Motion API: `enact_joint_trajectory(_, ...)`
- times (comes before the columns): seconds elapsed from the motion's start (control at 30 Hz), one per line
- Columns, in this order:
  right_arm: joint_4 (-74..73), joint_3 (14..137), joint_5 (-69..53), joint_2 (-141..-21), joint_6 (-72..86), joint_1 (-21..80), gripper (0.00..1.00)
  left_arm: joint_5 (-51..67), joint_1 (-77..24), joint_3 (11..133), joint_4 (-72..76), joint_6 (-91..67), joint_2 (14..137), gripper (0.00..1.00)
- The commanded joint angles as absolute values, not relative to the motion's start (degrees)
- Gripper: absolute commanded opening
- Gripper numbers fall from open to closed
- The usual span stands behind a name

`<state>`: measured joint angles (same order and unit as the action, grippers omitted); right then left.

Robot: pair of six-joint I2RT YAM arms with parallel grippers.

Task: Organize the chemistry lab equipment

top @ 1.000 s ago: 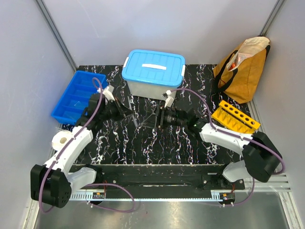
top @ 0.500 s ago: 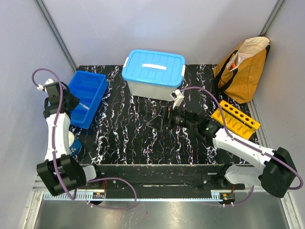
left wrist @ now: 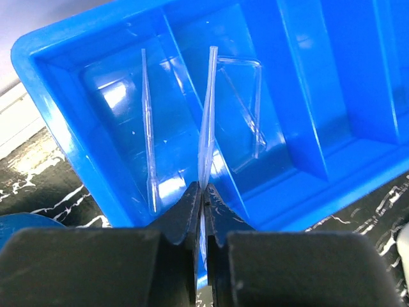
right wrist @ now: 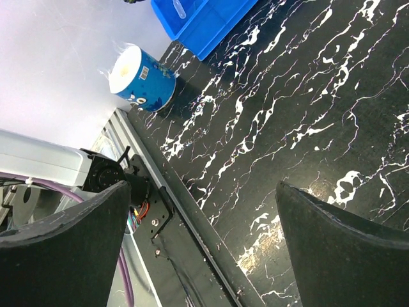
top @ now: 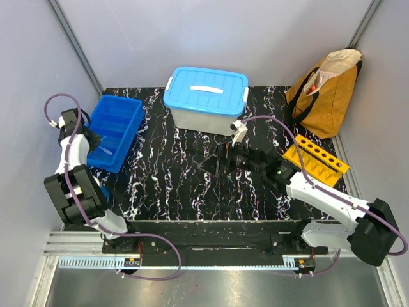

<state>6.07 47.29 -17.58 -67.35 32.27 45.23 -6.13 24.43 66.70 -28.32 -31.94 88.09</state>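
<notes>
My left gripper [left wrist: 204, 188] is shut on a thin transparent tube [left wrist: 209, 115] that sticks out over the end compartment of the blue divided tray [left wrist: 61, 121]. A second thin tube [left wrist: 148, 128] lies in that compartment and a clear bent piece [left wrist: 246, 109] in the next. From above, the left gripper [top: 93, 138] sits at the tray's [top: 131, 110] near-left edge. My right gripper [top: 209, 165] hangs open and empty over mid-table, its jaws wide apart in the right wrist view [right wrist: 203, 192]. The yellow-orange rack [top: 316, 157] lies at the right. Glasses, wad and black pieces are out of view.
A white tub with a blue lid [top: 206, 96] stands at the back middle. A tan bag [top: 326, 89] leans in the back right corner. A blue and white roll [right wrist: 142, 80] stands near the table's front left, beside the tray.
The left arm swung from mid-table out to the blue tray, carrying the tube. The right gripper opened wide, let the tube go and pulled back slightly to the right.
</notes>
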Motion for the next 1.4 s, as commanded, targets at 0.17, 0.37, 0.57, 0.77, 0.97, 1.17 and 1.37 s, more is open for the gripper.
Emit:
enact_joint_trajectory(0.17, 4.6, 51.4, -14.7, -67.7, 27.9, 45.4, 1.0, -11.7, 24.9, 69.3, -25.9, -31.3, 92.5, 0.13)
enact_joint_trajectory(0.37, 1.5, 52.9, -12.4, -67.6, 27.2, 45.4, 0.99, -11.8, 24.9, 69.8, -27.6, -31.6, 94.3, 0.31)
enact_joint_trajectory(0.57, 0.4, 52.7, -11.2, -67.0, 27.8, 45.4, 1.0, -11.1, 24.9, 71.8, -30.0, -31.3, 92.1, 0.45)
enact_joint_trajectory(0.77, -2.6, 52.5, -11.6, -66.8, 28.3, 45.5, 1.0, -7.4, 24.8, 71.6, -30.1, -30.2, 85.2, 0.5)
enact_joint_trajectory(0.97, -8.2, 54.9, -7.2, -66.4, 28.2, 45.4, 1.0, -0.3, 22.0, 70.0, -28.9, -27.0, 78.1, 0.64)
enact_joint_trajectory(1.17, -15.5, 57.9, 4.9, -64.3, 28.7, 45.5, 1.0, 8.9, 15.0, 66.5, -27.5, -24.3, 69.8, 0.86)
enact_joint_trajectory(1.37, -16.3, 57.9, 12.4, -60.5, 33.2, 45.4, 1.0, 15.5, 2.1, 60.9, -26.0, -19.0, 62.7, 0.99)
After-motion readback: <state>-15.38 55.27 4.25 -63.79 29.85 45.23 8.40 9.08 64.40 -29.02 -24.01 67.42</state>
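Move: The left hand holds a clear pipette over the blue tray's near end; the middle of the nearest compartment lies about 1 cm back, 4 cm left and 10 cm below. From that hand, the blue paper roll stands some 16 cm back and 4 cm left, and the lidded bin 14 cm ahead and 40 cm right. From the right hand, the compartment lies about 9 cm ahead, 43 cm left and 21 cm lower. Left hand sinks 4 cm, opens, releases the pipette, then rises 15 cm, swinging right; right hand drifts right. ##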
